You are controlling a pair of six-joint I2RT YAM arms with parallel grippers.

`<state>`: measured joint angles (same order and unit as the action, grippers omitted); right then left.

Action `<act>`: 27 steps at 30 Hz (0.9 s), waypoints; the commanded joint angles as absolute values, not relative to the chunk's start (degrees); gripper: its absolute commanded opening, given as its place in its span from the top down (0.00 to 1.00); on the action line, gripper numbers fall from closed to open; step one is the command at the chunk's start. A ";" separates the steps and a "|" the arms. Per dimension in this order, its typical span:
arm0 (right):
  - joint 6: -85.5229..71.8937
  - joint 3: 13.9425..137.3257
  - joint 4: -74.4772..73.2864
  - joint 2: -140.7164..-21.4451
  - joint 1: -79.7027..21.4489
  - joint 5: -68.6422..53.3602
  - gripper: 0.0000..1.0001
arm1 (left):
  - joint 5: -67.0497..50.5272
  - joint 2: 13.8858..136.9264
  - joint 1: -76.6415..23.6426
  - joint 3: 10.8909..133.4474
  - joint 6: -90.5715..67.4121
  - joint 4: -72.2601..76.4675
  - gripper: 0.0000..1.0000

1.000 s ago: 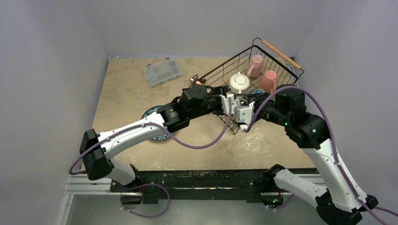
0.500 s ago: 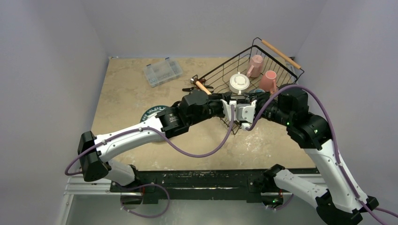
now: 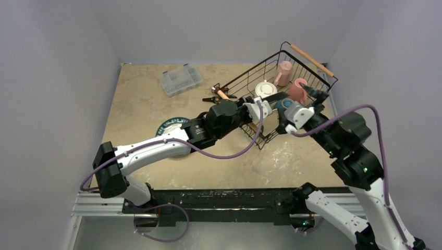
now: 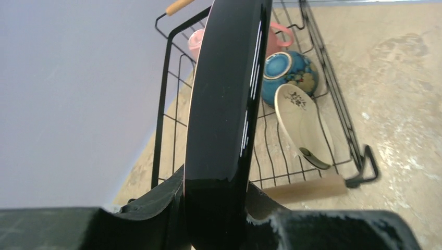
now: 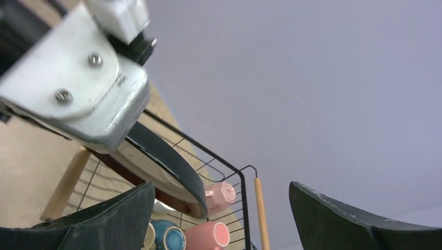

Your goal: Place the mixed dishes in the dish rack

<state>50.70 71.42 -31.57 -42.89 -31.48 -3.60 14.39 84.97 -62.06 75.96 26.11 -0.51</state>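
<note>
My left gripper (image 3: 262, 108) is shut on the edge of the large red-rimmed plate (image 4: 226, 99), glossy black on its back, held upright over the near end of the dish rack (image 3: 250, 76). My right gripper (image 3: 305, 102) stands open and empty just right of that plate (image 5: 156, 156). In the rack lie two pink mugs (image 3: 284, 70) (image 3: 298, 90), the white two-handled cup (image 3: 266, 89), the blue bowl (image 4: 284, 73) and the cream plate (image 4: 303, 125), which leans on the wire floor.
A clear plastic compartment box (image 3: 181, 80) sits at the far left of the table. A small black-and-red hand tool (image 3: 219, 94) lies beside the rack's left end. A dark round disc (image 3: 168, 126) lies under my left arm. Walls stand close on both sides.
The right gripper has opened, let go of the plate and drawn back to the right. The left gripper has closed on the plate and holds it over the rack.
</note>
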 commanded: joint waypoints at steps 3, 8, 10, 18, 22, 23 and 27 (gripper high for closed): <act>22.36 71.60 -25.69 -36.07 -31.62 12.52 0.01 | 24.36 90.23 -61.46 85.25 17.21 10.05 1.00; -12.04 78.85 -43.74 -40.35 -31.61 33.09 0.01 | 28.73 98.42 -61.35 93.35 16.15 7.88 1.00; -12.18 80.49 -50.12 -42.10 -31.63 29.98 0.01 | 29.35 101.41 -61.35 96.22 16.49 6.50 1.00; -18.54 74.20 -49.85 -31.53 -31.63 25.92 0.01 | 31.16 108.50 -61.41 102.18 14.91 1.35 1.00; -18.76 74.18 -50.65 -31.08 -31.64 26.13 0.01 | 30.67 109.68 -62.03 104.38 10.58 -4.73 1.00; -18.95 74.78 -51.46 -31.52 -31.64 27.00 0.01 | 30.37 109.17 -62.43 103.51 9.80 -4.16 1.00; -19.56 75.07 -51.90 -31.66 -31.58 29.40 0.01 | 28.83 107.54 -64.65 102.58 7.18 -5.00 1.00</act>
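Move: Some 12 cm ahead of the left hand, 9 cm to its right and 22 cm below lies the gap in the dish rack that its red-rimmed plate is bound for. Counted from the left hand, the white mug stands about 16 cm ahead and 9 cm right, the leaning white plate 7 cm ahead and 11 cm right, the blue bowl 13 cm ahead and 16 cm right, all roughly 25 cm down. From the right hand, the gap is about 15 cm straight ahead and 31 cm lower. Carrying the red-rimmed plate by its edge, the left hand swings about 9 cm forward and right over the dish rack, then lowers it some 10 cm between the white mug and white plate, turning 15 to 20 degrees counter-clockwise and tipping down, grip kept. The right hand, already open and empty, withdraws about 12 cm right and back, rolling some 60 degrees left side up. ##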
